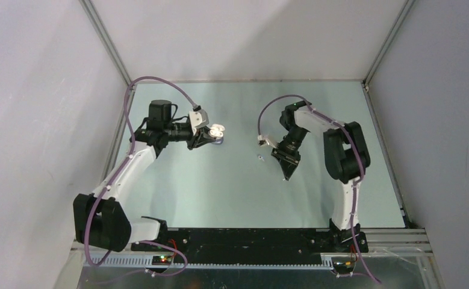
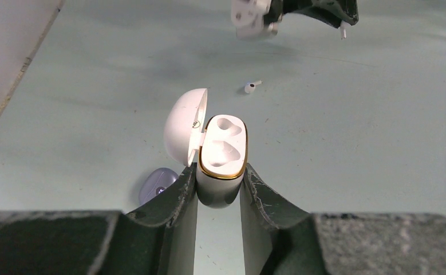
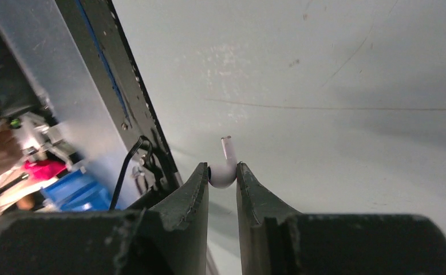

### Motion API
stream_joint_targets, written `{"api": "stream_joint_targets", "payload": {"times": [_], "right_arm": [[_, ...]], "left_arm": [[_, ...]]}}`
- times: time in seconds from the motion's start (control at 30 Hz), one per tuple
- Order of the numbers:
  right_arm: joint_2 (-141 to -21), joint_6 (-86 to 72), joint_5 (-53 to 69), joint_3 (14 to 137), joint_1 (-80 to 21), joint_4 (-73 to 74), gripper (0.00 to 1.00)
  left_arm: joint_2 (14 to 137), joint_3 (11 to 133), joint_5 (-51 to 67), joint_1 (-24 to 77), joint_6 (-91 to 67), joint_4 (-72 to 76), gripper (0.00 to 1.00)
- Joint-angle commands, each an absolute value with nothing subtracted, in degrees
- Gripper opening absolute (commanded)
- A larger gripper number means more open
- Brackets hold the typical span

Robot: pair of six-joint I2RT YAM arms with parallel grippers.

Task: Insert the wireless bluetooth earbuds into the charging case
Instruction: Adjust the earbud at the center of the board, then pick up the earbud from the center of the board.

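My left gripper (image 1: 212,136) (image 2: 221,172) is shut on the lower body of a white charging case (image 2: 223,150) with a gold rim. Its lid (image 2: 183,126) is open to the left and both sockets are empty. The case also shows in the top view (image 1: 218,128). My right gripper (image 1: 287,174) (image 3: 222,172) is shut on the head of a white earbud (image 3: 223,173), stem pointing away, held above the table. That earbud shows small in the left wrist view (image 2: 343,31). A second white earbud (image 2: 252,87) (image 1: 260,158) lies on the table between the grippers.
A pale purple rounded object (image 2: 156,184) lies on the table below the case, partly hidden behind my left finger. The pale blue-green table (image 1: 232,192) is walled at left, back and right. Purple cables run along both arms.
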State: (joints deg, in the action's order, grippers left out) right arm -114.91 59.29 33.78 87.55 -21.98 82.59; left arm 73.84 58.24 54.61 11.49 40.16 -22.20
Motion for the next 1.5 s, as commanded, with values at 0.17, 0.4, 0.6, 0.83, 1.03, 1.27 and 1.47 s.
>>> {"api": "stream_joint_targets", "payload": {"times": [0.17,0.4,0.6,0.83,1.03,1.27,1.47], "right_arm": [[-126.8,50.3,23.6,94.0,-21.1,91.6,0.05],[-132.3,46.3,18.3,96.6,-20.8,91.1,0.05],[-135.6,42.7,17.3,100.0,-20.4,90.8,0.12],[-138.1,38.2,19.0,106.5,-18.6,90.3,0.30],[-138.6,37.0,18.4,110.2,-17.2,89.0,0.45],[-136.3,36.7,18.3,113.1,-14.6,87.0,0.46],[-117.1,42.5,27.4,95.5,-11.1,71.3,0.42]], "left_arm": [[68.3,56.9,53.4,11.2,41.0,-22.7,0.00],[68.0,56.8,53.0,11.2,40.0,-22.7,0.00],[68.0,57.6,53.2,11.2,40.0,-23.5,0.00],[67.5,57.5,53.3,11.3,39.2,-23.5,0.00],[67.3,57.7,53.2,11.6,38.6,-23.5,0.00],[67.7,58.8,52.9,11.8,38.8,-24.9,0.00],[68.1,59.1,53.2,11.8,39.0,-24.8,0.00]]}}
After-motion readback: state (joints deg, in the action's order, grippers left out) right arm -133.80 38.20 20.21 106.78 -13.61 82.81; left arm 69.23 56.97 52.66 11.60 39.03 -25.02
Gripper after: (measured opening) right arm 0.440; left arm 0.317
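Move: The right hand holds one earbud in its fingertips. The bare spot on the board where it will be laid is about 1 cm ahead, 4 cm to the right and some 6 cm below. The other earbud lies roughly 8 cm ahead and 9 cm to the left of the hand, and the open white charging case, up in the left gripper, about 12 cm ahead, 26 cm left and 12 cm higher. From the left hand the bare spot is about 12 cm back, 30 cm right and 20 cm below. Down and to the right first: the right hand sinks about 5 cm to the bare board, its left side rolling down by nearly 30 degrees, with the earbud still pinched. Low over the board the fingers then open and let go of it, and the hand slides off forward, away from the earbud, some 7 cm at nearly the same height, turning a little clockwise. ##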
